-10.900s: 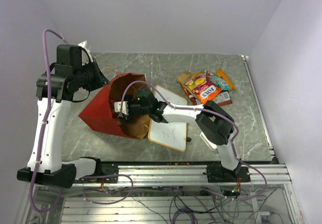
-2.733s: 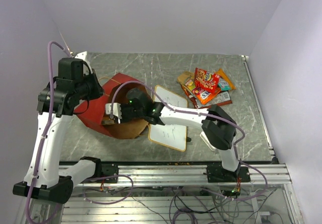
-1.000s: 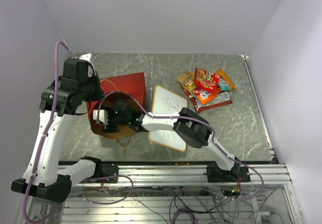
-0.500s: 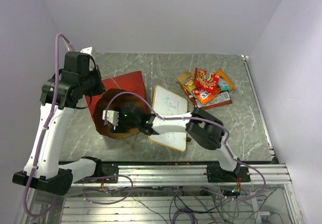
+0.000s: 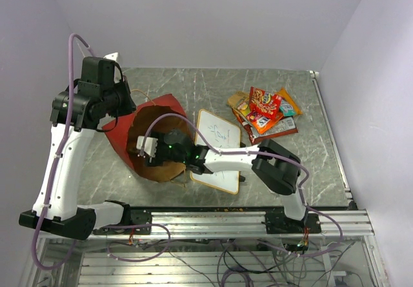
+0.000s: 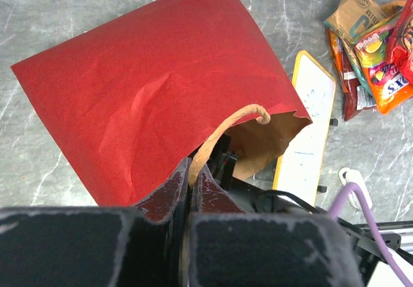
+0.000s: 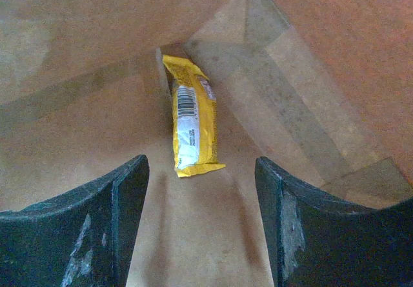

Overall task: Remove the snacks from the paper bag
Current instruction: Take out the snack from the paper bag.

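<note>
The paper bag point(image 5: 119, 137), red outside and brown inside, lies tilted with its mouth toward my right arm. My left gripper point(image 6: 191, 171) is shut on the bag's string handle point(image 6: 222, 127) and holds it up above the red side point(image 6: 142, 93). Reaching into the mouth, my right gripper point(image 5: 146, 149) is open point(image 7: 200, 166). One yellow snack bar point(image 7: 193, 122) lies at the bag's bottom fold, ahead of the fingers and apart from them. A pile of snacks point(image 5: 264, 109) lies on the table at the back right, and it shows in the left wrist view as packets point(image 6: 371, 48).
A wood-framed whiteboard point(image 5: 216, 148) lies flat just right of the bag's mouth, under my right forearm, and it shows as a whiteboard point(image 6: 306, 132) in the left wrist view. The grey marble table point(image 5: 193, 84) ends in a metal rail along the near edge.
The bag has swung round under the left gripper's hold, its mouth now wider toward the right. My right gripper shifted slightly inside it, still open.
</note>
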You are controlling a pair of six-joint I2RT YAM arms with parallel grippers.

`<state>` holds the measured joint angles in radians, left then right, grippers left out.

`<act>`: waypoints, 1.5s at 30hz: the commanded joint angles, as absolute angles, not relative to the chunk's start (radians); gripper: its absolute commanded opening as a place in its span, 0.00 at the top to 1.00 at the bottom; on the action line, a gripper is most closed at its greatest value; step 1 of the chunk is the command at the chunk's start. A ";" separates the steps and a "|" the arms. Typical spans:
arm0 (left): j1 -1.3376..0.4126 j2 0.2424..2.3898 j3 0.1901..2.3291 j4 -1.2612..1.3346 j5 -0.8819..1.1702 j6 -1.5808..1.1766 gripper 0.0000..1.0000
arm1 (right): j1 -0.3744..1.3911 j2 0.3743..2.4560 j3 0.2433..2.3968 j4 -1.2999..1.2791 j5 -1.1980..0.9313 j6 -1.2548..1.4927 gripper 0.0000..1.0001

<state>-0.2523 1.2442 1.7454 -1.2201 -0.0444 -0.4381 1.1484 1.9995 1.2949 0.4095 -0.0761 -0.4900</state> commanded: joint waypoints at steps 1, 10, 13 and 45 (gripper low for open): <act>-0.262 1.240 1.748 -1.226 0.010 -0.442 0.93 | 1.151 2.083 1.348 0.431 -0.032 -0.489 0.33; -0.262 1.259 1.766 -1.213 0.056 -0.447 0.93 | 1.151 2.140 1.370 0.467 0.002 -0.394 0.42; -0.262 1.259 1.769 -1.209 0.073 -0.448 0.93 | 1.151 2.171 1.401 0.474 0.006 -0.383 0.43; -0.261 1.255 1.794 -1.259 -0.052 -0.472 0.93 | 1.155 2.209 1.501 0.336 0.122 -0.487 1.00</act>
<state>-0.2523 1.2556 1.7481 -1.2396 0.0235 -0.4538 1.1542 2.3230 1.5524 0.3397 0.1410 -0.4927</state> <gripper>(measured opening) 0.081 0.017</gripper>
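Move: The yellow snack lies deep in the paper bag, about 6 cm forward, 6 cm left and 10 cm below the right hand. From that hand the whiteboard is about 26 cm right, level with it and 11 cm below; the bag's loose near handle is some 12 cm back and 12 cm right. From the left hand, which already holds the other handle, the snack is roughly 5 cm back, 5 cm left and 29 cm below. Right hand sinks about 9 cm, reaches roughly 5 forward and left, pinching the yellow snack; left keeps its handle. ##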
